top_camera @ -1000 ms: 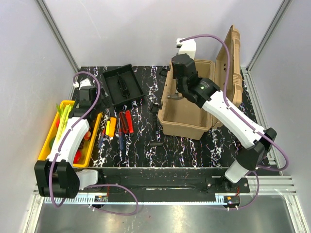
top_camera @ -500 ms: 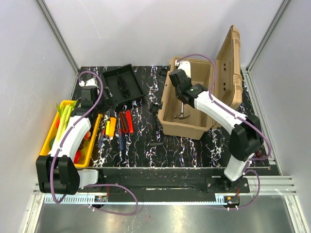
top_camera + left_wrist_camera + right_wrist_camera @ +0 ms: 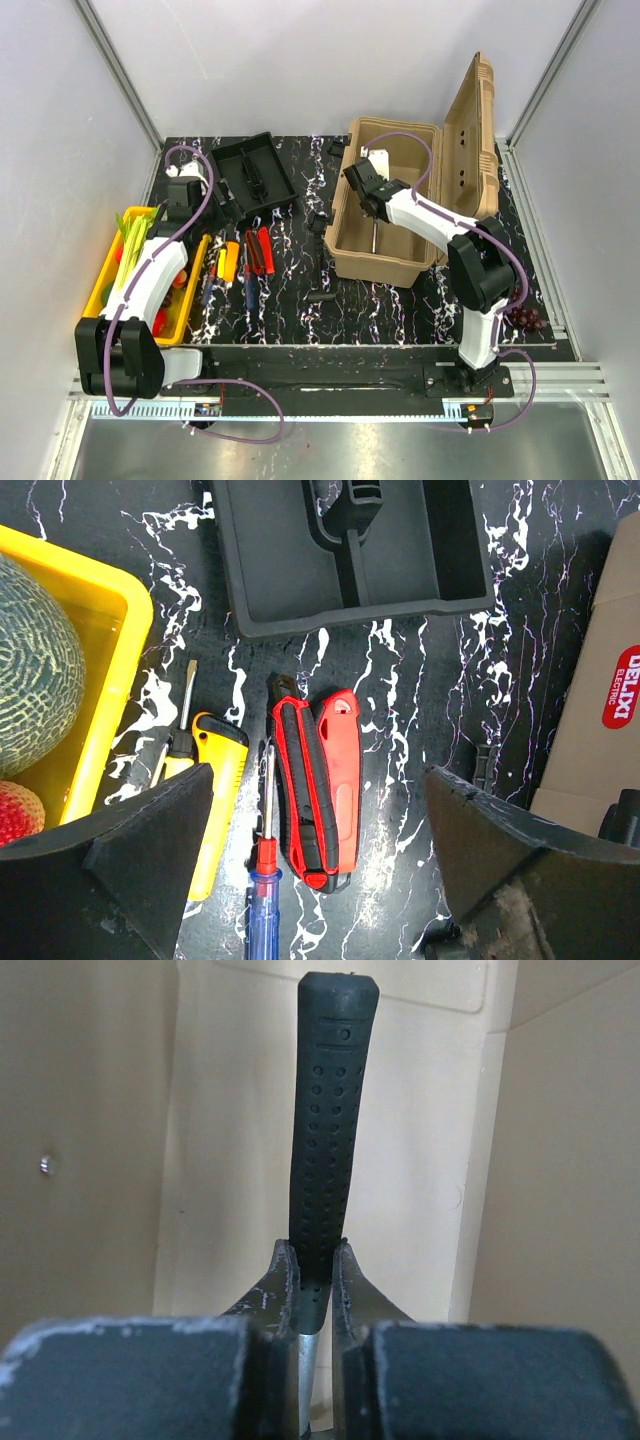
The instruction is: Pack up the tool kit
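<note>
The tan toolbox (image 3: 385, 262) stands open at the right, its lid (image 3: 478, 130) upright. Inside it my right gripper (image 3: 368, 196) is shut on a hammer (image 3: 374, 238). The right wrist view shows the fingers (image 3: 283, 1272) clamped on the hammer's black dotted handle (image 3: 328, 1130), with the box's inner wall (image 3: 100, 1160) behind. My left gripper (image 3: 315, 810) hangs open above a red utility knife (image 3: 320, 780), a blue-handled screwdriver (image 3: 263, 910) and a yellow-handled tool (image 3: 215, 790). The black inner tray (image 3: 252, 172) lies on the table at the back left.
A yellow tray (image 3: 100, 290) of vegetables, with a melon (image 3: 30, 670), sits at the left edge beside my left arm. Small black parts (image 3: 318, 225) lie between the tools and the toolbox. Purple grapes (image 3: 525, 318) rest at the right, near the front. Grey walls enclose the table.
My right arm has come down from above the toolbox into it, carrying the hammer. The left arm has hardly moved.
</note>
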{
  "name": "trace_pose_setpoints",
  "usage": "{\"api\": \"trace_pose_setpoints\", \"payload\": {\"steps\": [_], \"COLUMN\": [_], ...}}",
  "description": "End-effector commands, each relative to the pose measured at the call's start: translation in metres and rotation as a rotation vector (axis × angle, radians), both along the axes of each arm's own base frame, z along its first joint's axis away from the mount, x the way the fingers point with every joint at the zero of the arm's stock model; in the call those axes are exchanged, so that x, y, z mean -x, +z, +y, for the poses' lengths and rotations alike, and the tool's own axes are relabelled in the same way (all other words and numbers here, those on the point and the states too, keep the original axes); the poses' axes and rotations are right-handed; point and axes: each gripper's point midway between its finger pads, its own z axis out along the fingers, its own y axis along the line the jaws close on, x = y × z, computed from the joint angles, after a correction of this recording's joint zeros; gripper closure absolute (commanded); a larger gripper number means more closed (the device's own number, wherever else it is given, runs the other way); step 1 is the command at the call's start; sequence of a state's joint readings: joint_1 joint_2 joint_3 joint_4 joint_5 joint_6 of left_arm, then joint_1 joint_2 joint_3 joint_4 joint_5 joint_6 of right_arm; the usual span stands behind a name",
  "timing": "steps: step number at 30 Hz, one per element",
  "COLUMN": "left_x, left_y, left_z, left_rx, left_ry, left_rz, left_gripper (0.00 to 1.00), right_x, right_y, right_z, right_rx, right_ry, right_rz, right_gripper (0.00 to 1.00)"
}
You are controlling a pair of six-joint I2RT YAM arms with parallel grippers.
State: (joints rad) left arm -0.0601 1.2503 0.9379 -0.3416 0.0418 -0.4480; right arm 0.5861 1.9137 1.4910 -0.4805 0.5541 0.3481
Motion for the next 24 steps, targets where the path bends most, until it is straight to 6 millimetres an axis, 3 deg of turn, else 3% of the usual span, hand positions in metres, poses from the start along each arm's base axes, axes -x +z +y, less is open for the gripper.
{"api": "trace_pose_setpoints", "payload": {"steps": [1,8,13,17,24], "left_x": [-0.009,-0.007,-0.006,-0.006,-0.005], "left_y": [0.005,0.006,0.008,0.009,0.013], "left_z": [-0.006,-0.005,-0.005,-0.006,-0.006], "left_rx": [0.013,0.007,0.006,0.012,0.018], "left_ry": [-0.031,-0.034,-0.029,-0.03,-0.03], "left_rz": [-0.042,-0.043,-0.05,-0.051,-0.057], "left_gripper": [0.11,0.11,0.11,0.11,0.11], "right_x": [-0.002,0.0,-0.001,-0.002,0.015], "right_y": [-0.005,-0.025,-0.013,0.033,0.147], "right_z": [0.002,-0.011,-0.015,-0.016,0.0], "right_rx": [-0.027,0.033,0.028,-0.022,-0.204], "right_ry": [-0.024,-0.104,-0.128,-0.136,-0.001], "right_rz": [0.004,0.041,0.011,-0.07,-0.223], "right_gripper": [0.85,0.76,0.54,0.38,0.29]}}
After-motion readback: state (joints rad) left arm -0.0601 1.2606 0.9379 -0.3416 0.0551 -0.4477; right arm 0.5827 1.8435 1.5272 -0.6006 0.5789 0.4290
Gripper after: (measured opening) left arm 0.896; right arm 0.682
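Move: The hammer is gripped in the right fingers around the lower part of its handle, its middle about 1 cm back and 1 cm below them, inside the open toolbox. The toolbox floor spot where it goes lies some 6 cm below, 1 cm back and 1 cm right. Outside, the black mallet is around 12 cm left and 12 cm back, the black tray 27 cm left and 8 cm ahead. From the left hand, that floor spot is about 38 cm right, 6 cm ahead, 11 cm below. The hammer, handle end forward and head towards the robot, is lowered by the right hand about 4 cm towards the toolbox floor while the fingers start to part. Near the bottom they spread wide and let go of the handle, then the empty hand turns back up, climbing some 7 cm away from it. ##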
